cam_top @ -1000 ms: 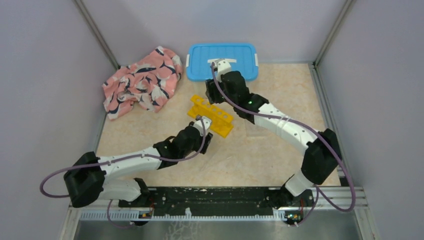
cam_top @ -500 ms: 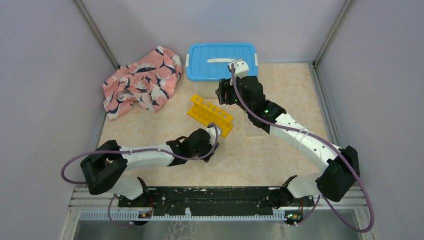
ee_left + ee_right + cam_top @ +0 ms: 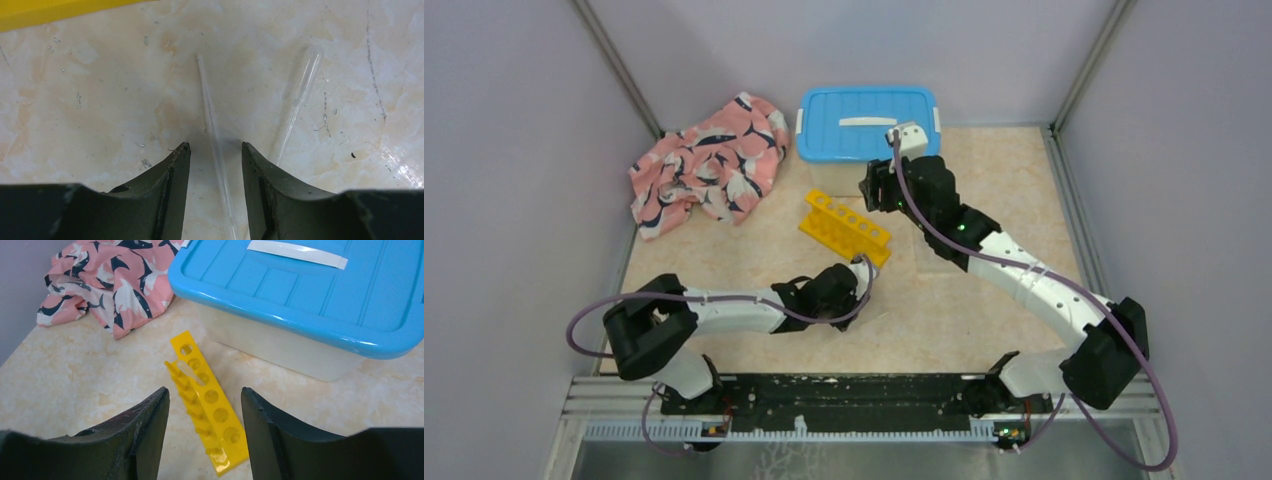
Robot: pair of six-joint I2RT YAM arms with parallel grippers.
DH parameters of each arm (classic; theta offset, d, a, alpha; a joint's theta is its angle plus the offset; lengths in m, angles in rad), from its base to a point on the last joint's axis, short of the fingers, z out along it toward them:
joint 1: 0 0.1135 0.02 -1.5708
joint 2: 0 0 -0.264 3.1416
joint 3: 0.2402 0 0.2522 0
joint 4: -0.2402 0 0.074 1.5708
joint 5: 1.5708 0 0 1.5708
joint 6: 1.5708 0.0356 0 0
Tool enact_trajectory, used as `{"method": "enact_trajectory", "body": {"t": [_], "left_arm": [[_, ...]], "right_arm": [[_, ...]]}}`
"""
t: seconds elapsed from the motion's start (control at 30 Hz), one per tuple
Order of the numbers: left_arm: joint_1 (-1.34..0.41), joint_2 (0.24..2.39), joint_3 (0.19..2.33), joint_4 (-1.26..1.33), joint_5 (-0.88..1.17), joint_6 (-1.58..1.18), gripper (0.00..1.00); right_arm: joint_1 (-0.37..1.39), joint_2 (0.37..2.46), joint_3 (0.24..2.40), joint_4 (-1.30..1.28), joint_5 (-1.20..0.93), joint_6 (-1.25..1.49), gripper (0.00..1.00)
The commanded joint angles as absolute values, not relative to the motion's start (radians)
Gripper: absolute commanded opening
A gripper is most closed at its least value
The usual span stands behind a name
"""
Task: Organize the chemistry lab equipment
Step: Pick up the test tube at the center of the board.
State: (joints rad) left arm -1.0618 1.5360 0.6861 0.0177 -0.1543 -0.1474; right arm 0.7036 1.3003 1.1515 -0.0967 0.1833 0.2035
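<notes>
Two thin clear tubes lie on the marble table in the left wrist view. One tube [image 3: 212,117] runs between the fingers of my left gripper [image 3: 214,147], which is open and low over the table, a gap showing on each side of the tube. The other tube [image 3: 300,95] lies just right of the right finger. The long yellow holed rack [image 3: 844,228] lies flat just beyond, its edge [image 3: 50,10] at the top left. My right gripper [image 3: 204,392] hangs open and empty above the rack [image 3: 210,400]. From above, the left gripper [image 3: 851,290] is near the rack's front end and the right gripper [image 3: 874,186] is behind the rack.
A white bin with a blue lid [image 3: 869,120] stands at the back centre, close behind the right gripper. A pink whale-patterned cloth [image 3: 709,165] lies crumpled at the back left. Grey walls close in both sides.
My left arm has come down low over the table in front of the rack and its fingers have narrowed around the tube. The right gripper moved right, then held still.
</notes>
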Motion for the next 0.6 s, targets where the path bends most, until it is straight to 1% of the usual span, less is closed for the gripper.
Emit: {"method": "enact_trajectory", "body": {"t": [0.0,0.03,0.1,0.13,0.2,0.27,0.37,0.57], "left_arm": [[-1.081,1.58,0.728,-0.009,-0.194,-0.179,0.47],[-1.083,1.59,0.731,-0.025,-0.205,-0.185,0.46],[-1.086,1.608,0.737,-0.038,-0.216,-0.195,0.37],[-1.088,1.619,0.74,-0.043,-0.218,-0.199,0.31],[-1.091,1.635,0.743,-0.057,-0.227,-0.211,0.14],[-1.093,1.649,0.746,-0.073,-0.235,-0.223,0.07],[-1.096,1.656,0.743,-0.083,-0.235,-0.241,0.0],[-1.111,1.629,0.769,-0.153,-0.261,-0.278,0.0]], "right_arm": [[0.696,1.248,1.154,-0.043,0.194,0.21,0.55],[0.696,1.245,1.15,-0.043,0.196,0.21,0.55],[0.694,1.237,1.147,-0.042,0.198,0.211,0.55],[0.693,1.232,1.145,-0.041,0.2,0.212,0.55],[0.693,1.225,1.138,-0.041,0.204,0.214,0.55],[0.691,1.218,1.134,-0.041,0.204,0.216,0.55],[0.692,1.212,1.124,-0.044,0.205,0.22,0.55],[0.692,1.191,1.112,-0.045,0.211,0.225,0.55]]}}
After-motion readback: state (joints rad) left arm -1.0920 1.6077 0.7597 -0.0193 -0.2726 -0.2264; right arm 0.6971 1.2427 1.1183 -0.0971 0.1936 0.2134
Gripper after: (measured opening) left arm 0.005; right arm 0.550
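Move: Just under the left fingertips, the clear test tube lies on the board with its middle straight below and about 1 cm down, running between the half-open fingers. A second clear tube, with a bulb end, lies roughly 3 cm back and 5 cm to the right; the yellow rack's middle is some 18 cm ahead, neither left nor right. From the right hand, the test tube is about 17 cm back, 5 cm left and 27 cm below. Closing the left fingers from half open to shut, the left hand pinches the test tube across its thin shaft where it lies. While they close, the hand slides forward and a little right, about 1.5 cm in all along the tube, staying at the same low height and turning some 5 degrees counter-clockwise. ##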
